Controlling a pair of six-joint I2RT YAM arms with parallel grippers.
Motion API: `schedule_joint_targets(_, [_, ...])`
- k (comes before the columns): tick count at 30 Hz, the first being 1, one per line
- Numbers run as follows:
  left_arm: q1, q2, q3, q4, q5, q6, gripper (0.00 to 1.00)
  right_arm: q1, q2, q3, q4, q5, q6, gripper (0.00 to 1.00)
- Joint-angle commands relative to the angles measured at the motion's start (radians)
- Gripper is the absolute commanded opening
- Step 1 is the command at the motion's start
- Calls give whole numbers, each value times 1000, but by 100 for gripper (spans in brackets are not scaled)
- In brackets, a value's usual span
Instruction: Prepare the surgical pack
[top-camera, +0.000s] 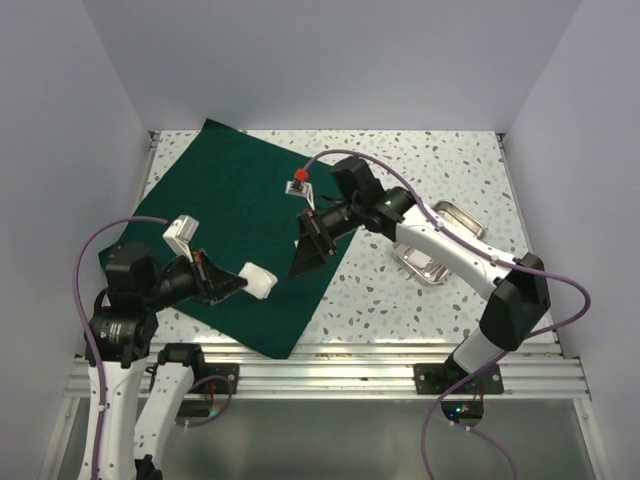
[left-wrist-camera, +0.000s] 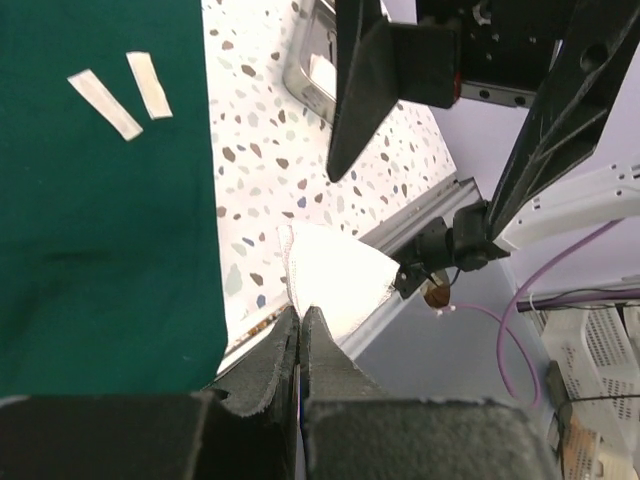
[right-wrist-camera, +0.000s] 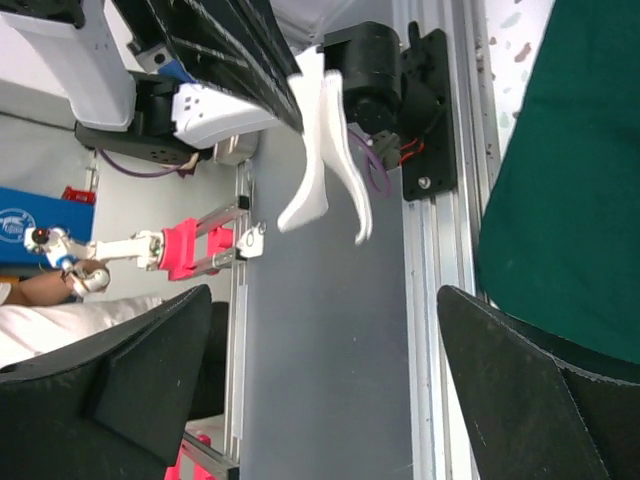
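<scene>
The dark green cloth (top-camera: 240, 210) lies spread flat on the left half of the table, and it shows in the left wrist view (left-wrist-camera: 100, 220) and the right wrist view (right-wrist-camera: 570, 190). Two white strips (left-wrist-camera: 130, 92) lie on it. My left gripper (top-camera: 238, 283) (left-wrist-camera: 300, 318) is shut on a white folded gauze piece (top-camera: 260, 280) (left-wrist-camera: 330, 272) and holds it above the cloth's near right edge. The gauze also shows in the right wrist view (right-wrist-camera: 325, 150). My right gripper (top-camera: 308, 250) (right-wrist-camera: 322, 300) is open and empty, just right of the gauze.
A shiny steel tray (top-camera: 445, 215) (left-wrist-camera: 305, 60) sits on the speckled table right of the cloth, partly under the right arm. The table's aluminium front rail (top-camera: 330, 350) runs close below the cloth. White walls close in both sides.
</scene>
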Motion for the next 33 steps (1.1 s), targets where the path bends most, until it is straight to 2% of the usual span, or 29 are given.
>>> schedule_joint_targets(1, [-2,-17,23,-84,45,20,0,50,45,77,38,-53,5,99])
schedule_joint_targets(10, [-2,-46,66,-141,46,13,0,154,192,212,78,-24,32,99])
schedule_joint_targets(19, [-1,-63,64,-147,59,-10,0,205,229,212,119,-53,63,97])
schedule_joint_targets(23, [-1,-58,64,-108,66,-38,0,230,208,157,156,-97,83,81])
schedule_joint_targets(25, [-1,-52,64,-101,68,-46,0,231,185,105,185,-102,100,79])
schedule_joint_targets(28, [-1,-48,59,-92,77,-44,0,231,159,77,210,-108,103,71])
schedule_joint_targets(29, [-1,-46,59,-93,78,-44,0,231,162,71,207,-110,104,61])
schedule_joint_targets(31, [-1,-43,59,-102,78,-36,0,230,162,68,203,-111,106,51])
schedule_joint_targets(32, [-1,-42,59,-105,77,-35,0,231,162,66,205,-108,107,39])
schedule_joint_targets(33, [-1,-40,58,-110,75,-32,0,231,160,63,207,-103,109,37])
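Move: The left hand already holds the gauze, which sticks out some 3 cm to its right, 1 cm ahead and 1 cm below. From the wide-open right hand, that gauze lies about 6 cm left, 3 cm back and 3 cm lower. On the cloth some 25 cm below the right hand lie two white strips, the nearer about 13 cm ahead and 1 cm right, the other 14 cm ahead and 5 cm right. The left fingers keep their pinch on the gauze, easing it back about 3 cm before holding nearly still, while the right hand brings its open fingers around the gauze's free end. The right hand goes left, then mainly back with a slight sink, some 10 cm in all, turning about 15 degrees counter-clockwise; late on, its fingers close to under half open on either side of the gauze, a firm pinch not yet visible. ##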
